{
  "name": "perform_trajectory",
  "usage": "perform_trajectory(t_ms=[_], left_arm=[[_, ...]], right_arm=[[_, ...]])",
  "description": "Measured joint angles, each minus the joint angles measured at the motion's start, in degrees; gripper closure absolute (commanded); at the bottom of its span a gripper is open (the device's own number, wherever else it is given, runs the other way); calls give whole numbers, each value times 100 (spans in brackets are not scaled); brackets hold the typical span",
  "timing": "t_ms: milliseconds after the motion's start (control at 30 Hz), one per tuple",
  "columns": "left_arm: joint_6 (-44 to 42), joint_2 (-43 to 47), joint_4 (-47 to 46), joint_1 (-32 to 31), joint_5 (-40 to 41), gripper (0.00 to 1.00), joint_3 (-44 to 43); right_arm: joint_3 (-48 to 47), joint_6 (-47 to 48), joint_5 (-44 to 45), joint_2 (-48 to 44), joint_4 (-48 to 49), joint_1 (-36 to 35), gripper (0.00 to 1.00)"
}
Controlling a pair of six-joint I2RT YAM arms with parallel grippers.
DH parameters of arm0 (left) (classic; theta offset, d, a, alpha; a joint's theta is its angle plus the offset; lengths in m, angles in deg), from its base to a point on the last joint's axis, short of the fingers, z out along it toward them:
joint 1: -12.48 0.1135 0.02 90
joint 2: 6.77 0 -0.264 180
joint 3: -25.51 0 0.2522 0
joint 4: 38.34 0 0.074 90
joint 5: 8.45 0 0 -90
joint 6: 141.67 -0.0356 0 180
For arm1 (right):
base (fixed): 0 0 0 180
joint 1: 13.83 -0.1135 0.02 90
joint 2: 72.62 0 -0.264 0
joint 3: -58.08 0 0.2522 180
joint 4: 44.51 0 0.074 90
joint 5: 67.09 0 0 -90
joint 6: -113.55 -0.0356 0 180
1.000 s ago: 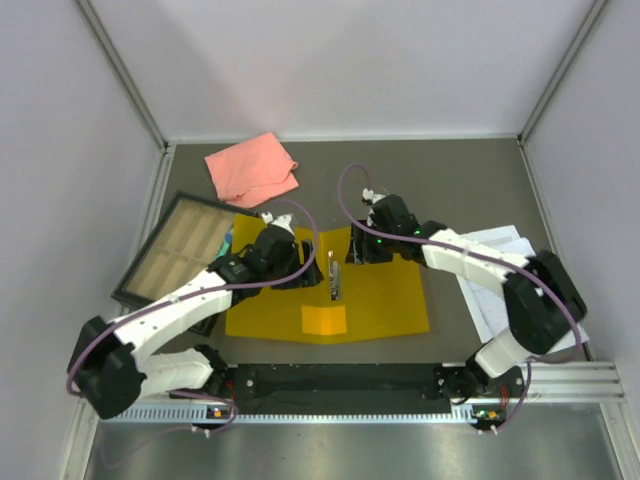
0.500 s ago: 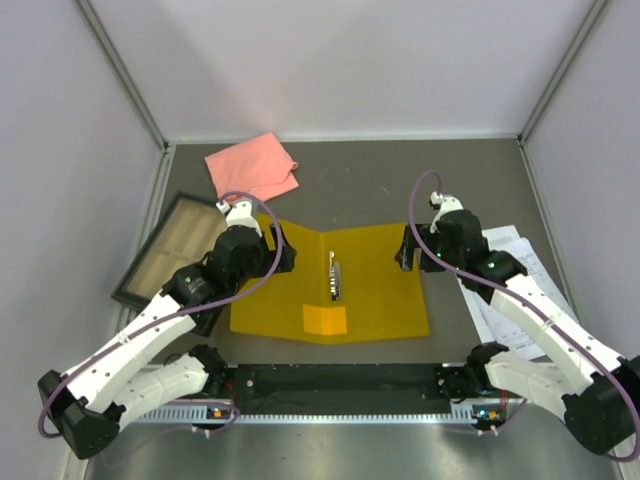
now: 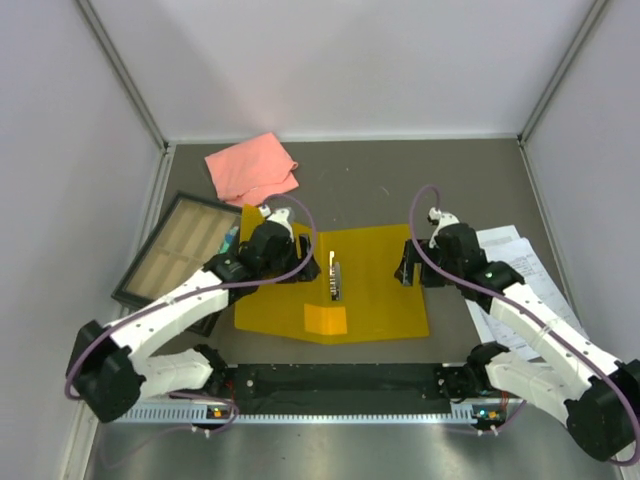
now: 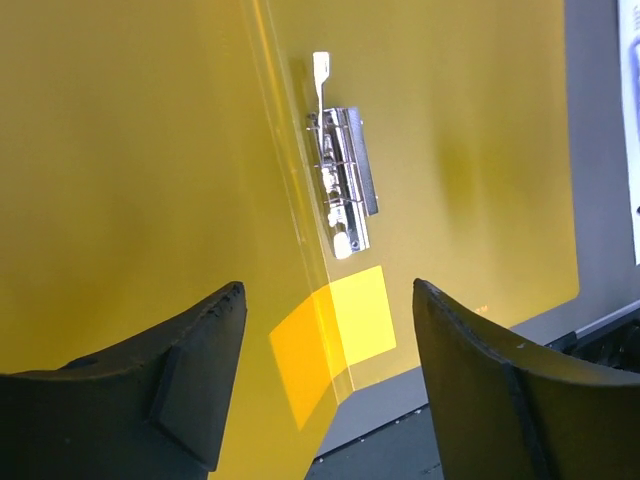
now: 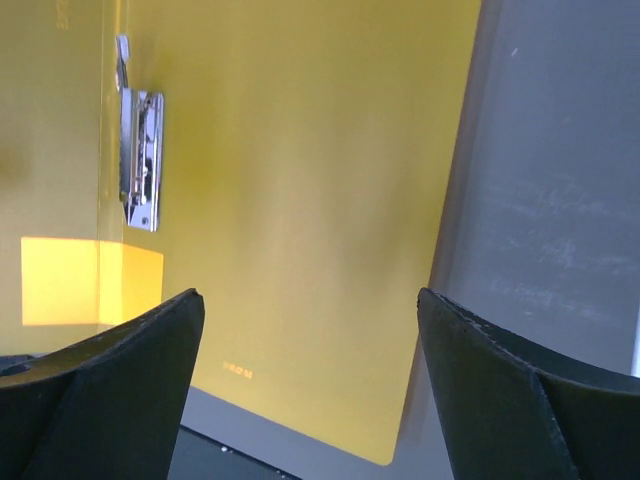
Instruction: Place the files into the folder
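The yellow folder (image 3: 375,290) lies spread open in the middle of the table, its metal clip (image 3: 334,280) along the spine. My left gripper (image 3: 292,262) hovers open over the left cover, just left of the spine. In the left wrist view the clip (image 4: 340,185) lies ahead of the open left gripper (image 4: 328,290), and the left cover (image 4: 130,180) looks tilted up from the fold. My right gripper (image 3: 408,262) hangs open above the folder's right edge, with nothing between the fingers of that right gripper (image 5: 310,294). The white printed files (image 3: 515,262) lie right of the folder, partly under the right arm.
A pink cloth (image 3: 252,168) lies at the back left. A black-framed tray (image 3: 172,252) sits at the left, close to the folder's left cover. A brighter orange patch (image 3: 325,320) marks the near end of the spine. The arm bases and a black rail (image 3: 340,382) line the near edge.
The right gripper has drawn back from the clip to the folder's right edge and opened wider. The left gripper swung out left, then came back toward the spine.
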Motion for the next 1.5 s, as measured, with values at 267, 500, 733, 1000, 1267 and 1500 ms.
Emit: perform_trajectory(t_ms=[267, 500, 733, 1000, 1267, 1500], left_arm=[[-15, -1777, -24, -2, -334, 46, -962], [4, -2605, 42, -26, -52, 49, -1405], [42, -3003, 72, -127, 52, 51, -1683], [170, -3762, 138, -221, 313, 57, -2212], [179, -4380, 286, -234, 603, 60, -2669], [144, -4586, 302, -234, 737, 62, -2778]], right_arm=[[398, -238, -402, 186, 210, 0, 22], [431, -302, 61, 129, 151, 2, 22], [431, -415, 437, 107, 0, 42, 22], [431, -601, 675, 107, -144, 267, 22], [431, -601, 647, 109, -173, 278, 29], [442, -713, -2, 402, 144, 291, 60]])
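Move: The clip's metal lever stands on the open folder about 10 cm ahead of the left hand, 7 cm to its right and 13 cm below. From that hand the clip body lies some 4 cm ahead and 8 cm right, the orange pocket about 6 cm back and 6 cm right. From the right hand the lever is roughly 8 cm ahead, 16 cm left and 11 cm down, while the folder's right edge runs level with it, about 4 cm to its right. Bring the left gripper down about 11 cm while reaching forward and to the right onto the clip's lever, steepening the fingers some 20 degrees and narrowing them to roughly half their gap, so the lever lies between the tips. Sink the right gripper 4 cm over the folder's right half, shift it right towards the edge, then slightly back left, closing it partway. ##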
